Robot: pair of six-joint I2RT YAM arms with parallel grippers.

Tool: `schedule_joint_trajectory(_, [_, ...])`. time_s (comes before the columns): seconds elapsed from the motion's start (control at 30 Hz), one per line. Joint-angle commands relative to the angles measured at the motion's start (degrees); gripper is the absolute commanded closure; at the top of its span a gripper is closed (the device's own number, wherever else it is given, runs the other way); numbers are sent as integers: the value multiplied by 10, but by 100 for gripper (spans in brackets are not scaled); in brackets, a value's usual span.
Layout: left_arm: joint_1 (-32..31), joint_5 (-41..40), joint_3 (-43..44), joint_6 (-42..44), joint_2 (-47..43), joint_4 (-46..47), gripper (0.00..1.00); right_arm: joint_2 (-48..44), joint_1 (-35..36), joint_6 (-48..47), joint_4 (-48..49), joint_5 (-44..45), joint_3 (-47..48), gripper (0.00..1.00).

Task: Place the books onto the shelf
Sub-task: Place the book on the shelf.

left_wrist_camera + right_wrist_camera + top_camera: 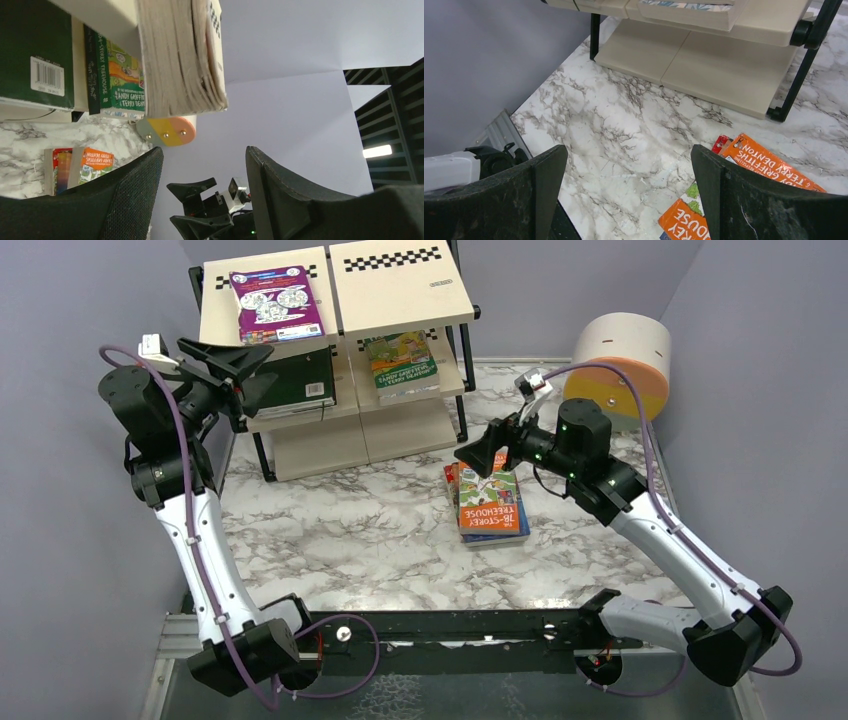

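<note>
The shelf [400,285] stands at the back. A purple book [275,305] lies on its top left board. On the middle tier lie a dark green book [300,385] and a green-and-orange book [402,365]. More books sit in a stack [488,505] on the marble table, an orange one on top. My left gripper [262,368] hovers open and empty at the shelf's left front, level with the purple book. My right gripper [475,462] hangs open and empty over the stack's near-left corner, with the orange book [769,165] beside its right finger.
A round beige-and-orange drum [620,365] stands at the back right. Grey walls close in on both sides. The shelf's bottom board [704,65] and black leg [794,85] lie just beyond the right gripper [628,150]. The top board's edge [182,55] lies no higher than the left gripper [204,150].
</note>
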Motion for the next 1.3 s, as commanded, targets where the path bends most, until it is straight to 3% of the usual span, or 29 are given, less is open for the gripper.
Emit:
schedule_joint_trajectory(0.0, [-4, 15, 45, -22, 25, 45, 45, 15, 1, -3, 21, -14, 4, 8])
schedule_joint_trajectory(0.53, [-6, 14, 122, -38, 104, 70, 45, 46, 1, -5, 33, -14, 27, 8])
schedule_joint_trajectory(1.27, [-5, 9, 164, -28, 155, 60, 45, 62, 1, -6, 41, -9, 34, 8])
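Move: The purple book lies on the top shelf, its middle about 10 cm ahead of the left hand, 2 cm to the right and roughly level. The dark green book is one shelf down, some 4 cm ahead, 5 cm right and 13 cm below; the Treehouse book beside it is 7 cm ahead, 22 cm right, as low. From the right hand, the purple book is about 16 cm ahead, 31 cm left and 17 cm up. Left hand pushes some 6 cm forward and up against the purple book's near edge; right hand eases forward-down. ##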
